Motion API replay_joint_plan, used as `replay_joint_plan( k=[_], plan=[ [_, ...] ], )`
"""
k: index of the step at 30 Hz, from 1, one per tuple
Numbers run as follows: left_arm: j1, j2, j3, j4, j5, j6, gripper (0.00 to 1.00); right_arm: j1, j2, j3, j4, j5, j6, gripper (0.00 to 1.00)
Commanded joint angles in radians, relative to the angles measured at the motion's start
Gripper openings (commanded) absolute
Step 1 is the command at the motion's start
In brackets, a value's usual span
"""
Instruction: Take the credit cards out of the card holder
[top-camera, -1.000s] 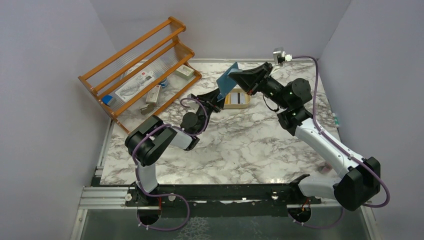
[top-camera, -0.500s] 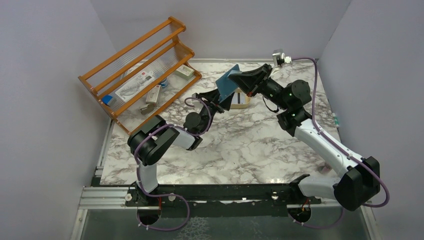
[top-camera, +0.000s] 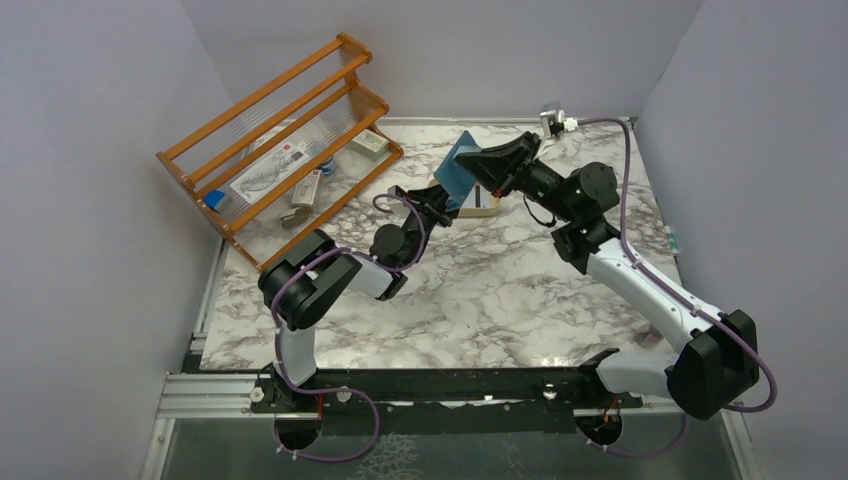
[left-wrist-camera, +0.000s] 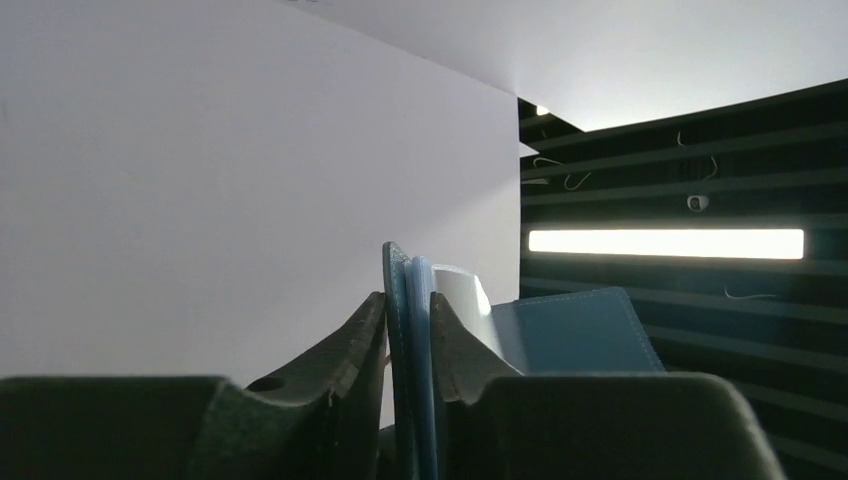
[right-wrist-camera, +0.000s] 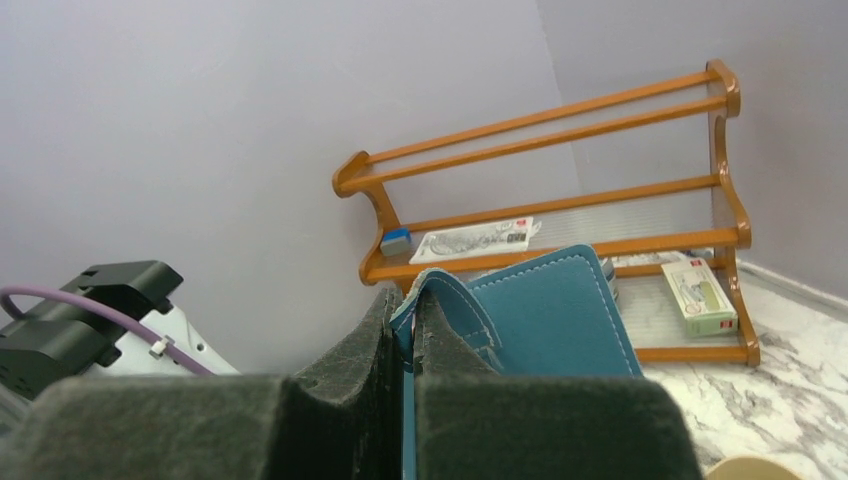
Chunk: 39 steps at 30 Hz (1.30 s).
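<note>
The teal-blue card holder (top-camera: 456, 172) hangs open in the air at the back middle of the table, held between both grippers. My right gripper (top-camera: 472, 164) is shut on its upper flap; in the right wrist view the fingers pinch the stitched tab edge (right-wrist-camera: 404, 312) with the teal panel (right-wrist-camera: 555, 310) beyond. My left gripper (top-camera: 446, 202) is shut on its lower edge; in the left wrist view teal and lighter blue layers (left-wrist-camera: 408, 300) sit between the fingers. A white card edge (left-wrist-camera: 466, 298) sticks up behind one finger. A white card with a dark stripe lies in the cream tray; other credit cards are hidden.
A cream tray (top-camera: 487, 207) lies on the marble table (top-camera: 480, 290) just below the card holder, mostly covered by it. An orange wooden rack (top-camera: 280, 140) with printed packets stands at the back left and shows in the right wrist view (right-wrist-camera: 560, 190). Walls close three sides.
My left gripper has moved slightly right at the card holder's lower edge and shut on it. The right gripper with the holder has barely moved, now covering most of the tray.
</note>
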Motion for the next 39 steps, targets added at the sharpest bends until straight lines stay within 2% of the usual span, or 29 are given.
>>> replay_joint_plan(
  k=[1,5,14,22,26,30,34,35,39],
  plan=[
    [-0.007,0.017,0.015,0.27,0.02,-0.399,0.15,-0.005,-0.025,-0.039,0.032,-0.016,-0.024,0.01],
    [-0.008,0.023,0.014,0.27,0.021,-0.397,0.0,-0.008,-0.045,-0.037,-0.004,-0.009,-0.047,0.01],
    [-0.002,0.02,-0.018,0.269,0.016,-0.353,0.0,-0.013,-0.079,-0.078,-0.019,0.004,-0.049,0.01],
    [0.069,0.009,-0.161,0.267,0.226,-0.121,0.0,-0.013,-0.139,-0.216,-0.08,-0.054,-0.019,0.01],
    [0.08,0.014,-0.199,0.265,0.251,-0.023,0.0,-0.014,-0.143,-0.306,-0.101,-0.119,-0.023,0.01],
    [0.098,-0.003,-0.212,0.217,0.276,0.067,0.0,-0.014,-0.18,-0.39,-0.112,-0.098,-0.024,0.01],
    [0.124,-0.062,-0.209,0.08,0.303,0.222,0.0,-0.013,-0.197,-0.452,-0.134,-0.079,-0.039,0.13],
    [0.129,-0.082,-0.206,0.035,0.305,0.267,0.0,-0.014,-0.193,-0.47,-0.126,-0.08,-0.036,0.19],
    [0.141,-0.186,-0.172,-0.199,0.329,0.467,0.0,-0.014,-0.155,-0.538,-0.085,-0.088,-0.024,0.57]
  ],
)
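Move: The card holder hangs between the hands: its middle is about 6 cm above the left hand point, some 2 cm to its right and 1 cm back. From the right hand, which still grips its top, that middle lies about 6 cm below, 3 cm left and 2 cm ahead. The tray stands on the table roughly 14 cm ahead of the left hand, 3 cm right and 25 cm below. Left fingers pinch the card holder's low end; both hands sink, right about 18 cm, then right opens. ##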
